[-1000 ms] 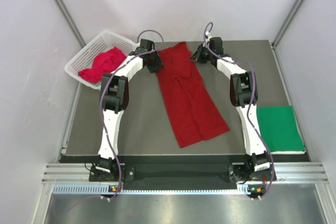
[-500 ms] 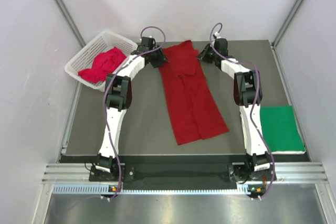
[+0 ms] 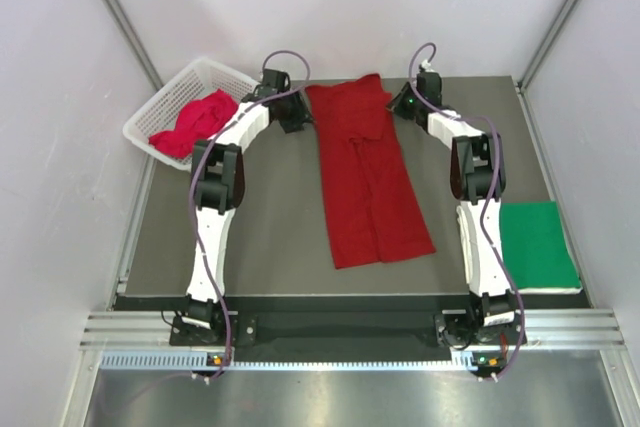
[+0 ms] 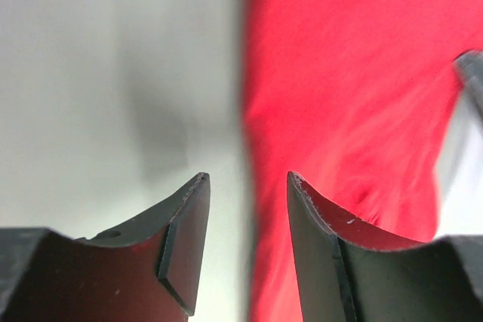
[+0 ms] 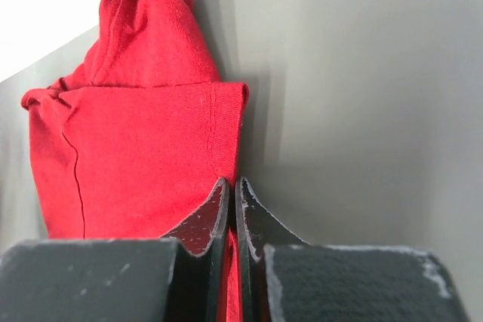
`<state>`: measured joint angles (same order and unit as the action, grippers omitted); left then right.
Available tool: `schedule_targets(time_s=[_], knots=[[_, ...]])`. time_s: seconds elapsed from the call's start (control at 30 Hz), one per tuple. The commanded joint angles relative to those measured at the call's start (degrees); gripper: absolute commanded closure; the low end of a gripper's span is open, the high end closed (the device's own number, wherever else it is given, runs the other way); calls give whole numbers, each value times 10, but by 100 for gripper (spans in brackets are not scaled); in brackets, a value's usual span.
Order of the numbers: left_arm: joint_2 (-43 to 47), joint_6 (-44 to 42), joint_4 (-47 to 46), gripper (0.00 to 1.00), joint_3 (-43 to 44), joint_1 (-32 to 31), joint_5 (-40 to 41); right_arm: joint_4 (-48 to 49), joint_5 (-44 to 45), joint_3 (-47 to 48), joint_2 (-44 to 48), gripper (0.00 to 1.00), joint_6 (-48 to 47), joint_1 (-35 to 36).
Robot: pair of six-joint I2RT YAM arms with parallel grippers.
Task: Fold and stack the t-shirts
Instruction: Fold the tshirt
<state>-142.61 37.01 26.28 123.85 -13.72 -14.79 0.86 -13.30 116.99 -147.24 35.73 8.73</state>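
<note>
A dark red t-shirt point(image 3: 365, 177) lies stretched lengthwise down the middle of the table, its far end near the back edge. My right gripper point(image 3: 400, 105) is at that end's right corner. In the right wrist view it point(image 5: 232, 184) is shut on the shirt's hem point(image 5: 143, 148), with cloth pinched between the fingers. My left gripper point(image 3: 297, 119) is at the far left corner and stands open point(image 4: 247, 179). The shirt's edge point(image 4: 347, 96) runs under the gap and the right finger. A folded bright green t-shirt point(image 3: 535, 245) lies at the right. A pinkish red one point(image 3: 195, 122) is crumpled in the basket.
The white lattice basket point(image 3: 160, 97) stands at the far left corner, partly off the dark table mat point(image 3: 260, 237). Metal frame posts rise at both back corners, and white walls close in on the left, right and back.
The right gripper has moved mainly to the right; the left one has barely moved. The right one has pulled the shirt's far end back and to the right, so the shirt now lies straighter.
</note>
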Motion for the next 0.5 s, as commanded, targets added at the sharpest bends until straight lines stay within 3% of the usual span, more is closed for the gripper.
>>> schedule_targets(time_s=[0.0, 0.07, 0.1, 0.2, 0.37, 0.47], knots=[[103, -29, 71, 50, -80, 3, 4, -28, 32, -12, 46, 98, -1, -30], [169, -40, 79, 49, -137, -8, 60, -45, 16, 5, 51, 86, -24, -30], [190, -38, 79, 48, -189, -13, 62, -71, 3, 9, 63, 72, -32, -27], [255, -19, 94, 48, -264, -29, 18, -142, -8, -16, 115, 59, -75, -24], [346, 29, 116, 47, -363, -71, -59, -233, 7, -128, 250, 55, -114, -28], [386, 67, 95, 47, -431, -108, -79, -340, 10, -184, 344, 55, -134, -26]])
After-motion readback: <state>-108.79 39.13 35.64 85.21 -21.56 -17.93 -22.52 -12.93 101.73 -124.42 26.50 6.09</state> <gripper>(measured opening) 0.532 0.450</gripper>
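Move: The red t-shirt's near left corner lies about 42 cm back from the open left hand, some 7 cm to its right and 4 cm below; the white basket's middle is about 35 cm left of that hand and 2 cm ahead, near its height. The right hand still pinches the shirt's right edge near the far end; the near right corner is roughly 45 cm back, 8 cm right and 1 cm below, and the green stack about 43 cm back and 36 cm right. Open the right gripper about halfway to let go of the t-shirt's right edge while easing rightward, then lift and draw back some 10 cm towards the near end. Bring the open left gripper about 20 cm straight back beside the shirt's left edge, swinging slightly right and then back left, no: drift a little left first, then right, rising late and tipping the fingers down some 15 degrees. ##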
